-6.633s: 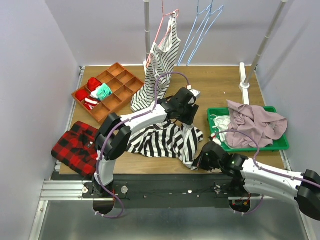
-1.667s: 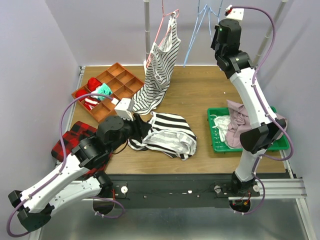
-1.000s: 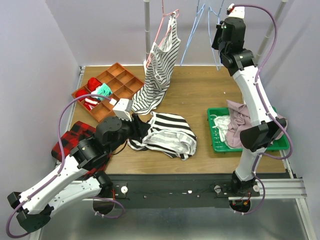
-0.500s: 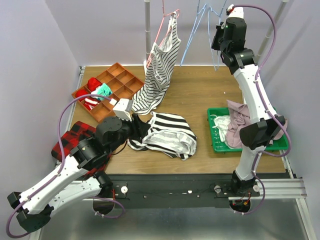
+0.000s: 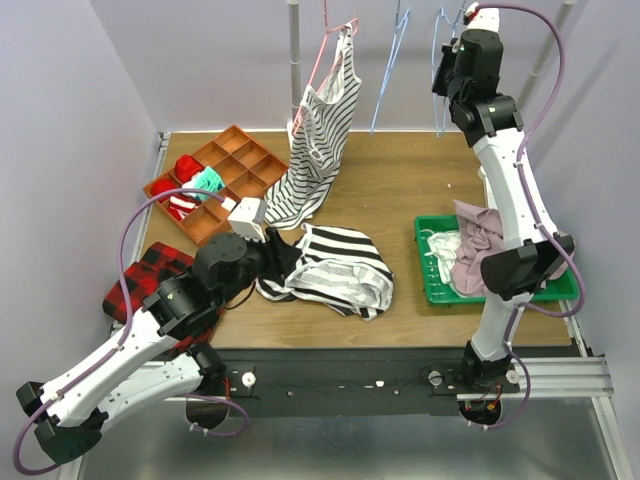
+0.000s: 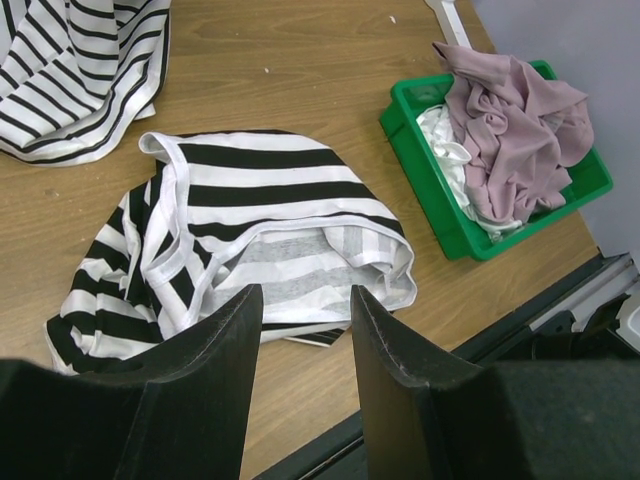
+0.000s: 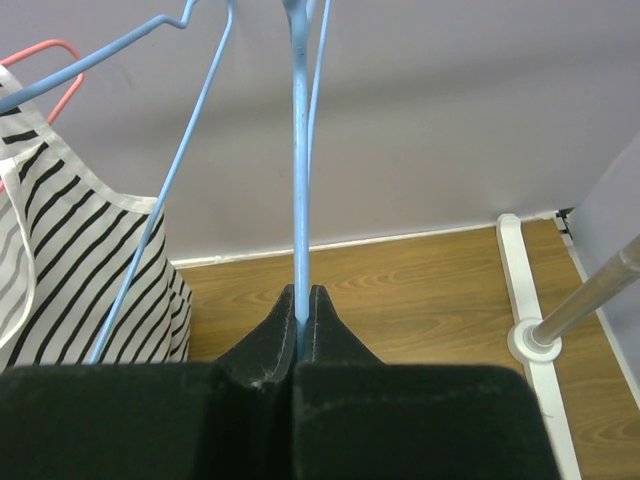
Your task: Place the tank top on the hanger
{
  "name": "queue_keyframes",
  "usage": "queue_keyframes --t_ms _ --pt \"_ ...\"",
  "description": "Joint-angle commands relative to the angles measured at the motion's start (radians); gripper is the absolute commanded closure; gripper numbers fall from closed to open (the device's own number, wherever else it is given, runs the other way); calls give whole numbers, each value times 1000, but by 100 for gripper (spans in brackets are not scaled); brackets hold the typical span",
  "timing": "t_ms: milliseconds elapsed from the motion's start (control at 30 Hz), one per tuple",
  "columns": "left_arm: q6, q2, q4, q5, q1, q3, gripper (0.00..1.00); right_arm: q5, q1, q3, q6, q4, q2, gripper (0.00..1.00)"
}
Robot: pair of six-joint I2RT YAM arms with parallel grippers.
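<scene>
The tank top point(image 5: 335, 272) with wide black-and-white stripes lies crumpled on the table's middle, its straps to the left point(image 6: 270, 225). My left gripper point(image 6: 305, 300) hovers over its near edge, open, with nothing between the fingers; the overhead view shows that gripper point(image 5: 283, 255) at the cloth's left side. High at the back, my right gripper point(image 7: 302, 292) is shut on one wire of the light-blue hanger point(image 7: 300, 150), which hangs from the rail. From above, the hanger point(image 5: 439, 115) drops just left of the right gripper point(image 5: 447, 78).
A second blue hanger point(image 5: 388, 75) hangs to the left. A pink hanger carries a finer-striped top point(image 5: 320, 140). An orange divided tray point(image 5: 215, 180) sits back left, a red plaid shirt point(image 5: 150, 290) front left, a green bin point(image 5: 500, 296) with mauve cloth point(image 5: 480, 240) right. Poles point(image 5: 294, 60) stand behind.
My right gripper has moved far up and back and shut on the blue hanger wire, drawing that hanger away from the other blue one. The left arm has moved up and left; the tank top is still on the table.
</scene>
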Motion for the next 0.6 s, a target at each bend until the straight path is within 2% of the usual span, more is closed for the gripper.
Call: queue_keyframes --t_ms 0,133,267,567 --pt "-9 0 14 -32 -1 -18 50 25 -8 -22 -13 3 -80 99" --pt "-14 0 14 -55 -1 -22 50 20 -8 -97 -17 46 -130 99" --pt "-18 11 28 -60 -3 -32 49 0 -8 -80 -8 11 -138 99" --pt "-31 46 60 -98 8 -55 46 -46 -8 -266 61 10 -284 99"
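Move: The left hand is empty; the tank top on the table is about 12 cm ahead of it, 6 cm to its right and 25 cm below. The already hung striped top is some 40 cm ahead and 5 cm right of that hand. From the right hand, which holds a blue hanger, the table tank top is roughly 22 cm back, 24 cm left and 40 cm down; the other blue hanger is about 10 cm left and 3 cm ahead at its height, the hung top 23 cm left, 6 cm ahead and 20 cm lower. Keeping the blue hanger's tube pinched in its shut fingers, the right hand draws back about 5 cm towards the robot, rising a couple of centimetres and drifting slightly right, away from the hung top and with almost no turn of the wrist. Meanwhile the left hand starts down about 2.5 cm and a touch forward towards the tank top on the table, fingers staying half open and touching nothing. ##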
